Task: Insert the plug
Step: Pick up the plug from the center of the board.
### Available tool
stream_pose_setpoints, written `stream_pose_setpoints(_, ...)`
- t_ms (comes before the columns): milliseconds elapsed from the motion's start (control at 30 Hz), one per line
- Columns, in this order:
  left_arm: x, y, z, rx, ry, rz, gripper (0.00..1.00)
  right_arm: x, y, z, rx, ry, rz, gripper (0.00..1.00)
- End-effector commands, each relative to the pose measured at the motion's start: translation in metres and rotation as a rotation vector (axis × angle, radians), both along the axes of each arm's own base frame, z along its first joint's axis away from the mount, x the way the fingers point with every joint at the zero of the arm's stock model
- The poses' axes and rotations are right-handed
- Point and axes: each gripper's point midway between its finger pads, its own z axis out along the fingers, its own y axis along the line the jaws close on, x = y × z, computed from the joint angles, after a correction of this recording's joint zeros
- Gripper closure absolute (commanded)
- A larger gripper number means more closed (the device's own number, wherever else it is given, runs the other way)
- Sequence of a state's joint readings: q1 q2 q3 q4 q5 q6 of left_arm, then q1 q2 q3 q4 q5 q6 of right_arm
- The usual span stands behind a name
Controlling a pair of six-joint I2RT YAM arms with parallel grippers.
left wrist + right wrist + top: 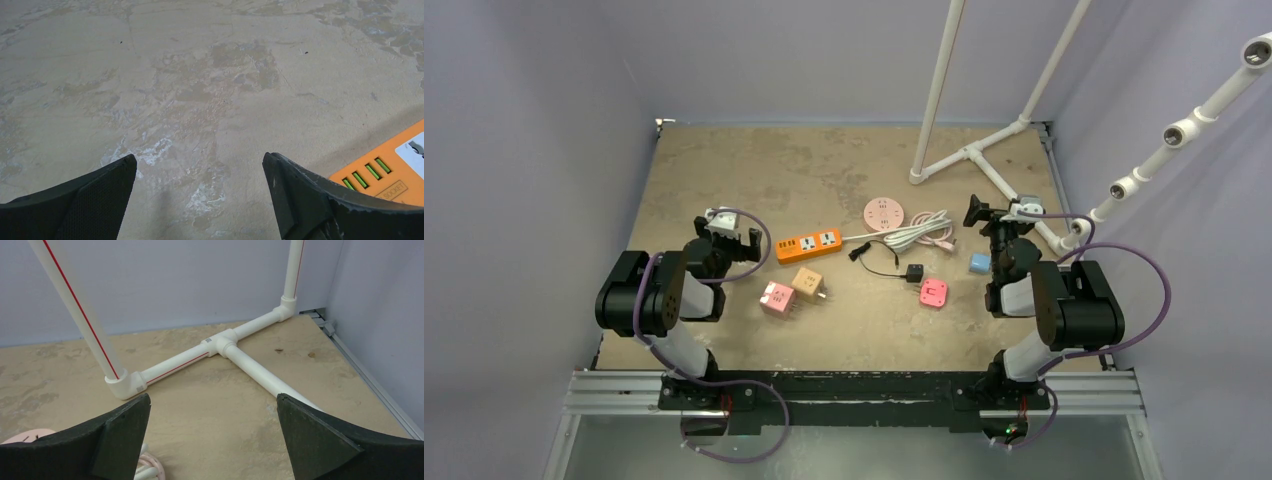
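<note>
An orange power strip lies left of the table's centre; its end shows in the left wrist view as the orange strip. A small black plug on a thin black cord lies near the centre. My left gripper sits just left of the strip, open over bare table, nothing between its jaws. My right gripper hangs open at the right, past a blue cube plug, its jaws empty.
Orange and pink cube adapters lie below the strip, a red-pink one near the black plug. A round pink socket with coiled white cable lies behind. A white pipe frame stands at the back right.
</note>
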State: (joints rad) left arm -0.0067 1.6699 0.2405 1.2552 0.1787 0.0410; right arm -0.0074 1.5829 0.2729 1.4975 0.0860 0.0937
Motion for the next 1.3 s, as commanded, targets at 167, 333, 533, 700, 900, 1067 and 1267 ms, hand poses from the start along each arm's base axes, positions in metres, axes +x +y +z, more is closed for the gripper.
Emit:
stream_pose_setpoints(167,0.009,-0.001,0.02,-0.016,-0.071,-0.009,0.01,0.004,-0.002,0.026,0.001,-0.088,-0.007,0.01)
stream_pose_setpoints(333,0.009,0.003,0.025,-0.022,-0.088,-0.006,0.01,0.003,-0.005,0.027,0.009,-0.086,-0.019,0.01)
stream_pose_setpoints(533,0.01,0.016,0.05,-0.098,-0.043,-0.009,0.01,0.009,-0.01,0.065,0.114,0.012,-0.066,0.01)
stream_pose_setpoints(700,0.012,0.017,0.081,-0.084,0.137,-0.015,0.01,0.001,0.001,0.107,0.492,-0.01,-0.03,0.01)
stream_pose_setpoints(900,-0.011,0.011,0.119,-0.017,0.25,-0.083,0.01,-0.003,0.056,0.126,0.506,0.104,0.16,0.01)
stream_pose_setpoints(1067,-0.045,0.004,0.124,0.048,0.343,-0.167,0.01,-0.031,0.162,0.095,0.346,0.29,0.202,0.01)
stream_pose_setpoints(1267,-0.092,-0.014,0.106,0.175,0.395,-0.378,0.01,-0.089,0.266,0.057,0.253,0.453,0.373,0.01)
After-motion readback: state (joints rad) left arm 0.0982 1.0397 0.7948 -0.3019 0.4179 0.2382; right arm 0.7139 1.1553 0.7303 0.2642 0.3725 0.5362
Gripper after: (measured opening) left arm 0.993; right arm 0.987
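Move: The black plug on the cable end lies about 29 cm to the right hand's left, some 3 cm back and 15 cm below; everything named here is far down on the board. Towards it lie the white cable coil, roughly 15 cm left and 2 cm ahead, and the black adapter, 17 cm left and 8 cm back. The round pink socket is 23 cm left, 6 cm ahead. From the left hand, the plug is some 30 cm right and about level. The black plug near the board's centre is approached by the open right hand, which lifts about 15 cm, then swings left some 24 cm over the coil, drawing back a little and sinking again by half that lift as the wrist rolls, turns counter-clockwise and tips down. The left hand, also open, rises about 15 cm, then eases back and slightly down, tipping down too. ##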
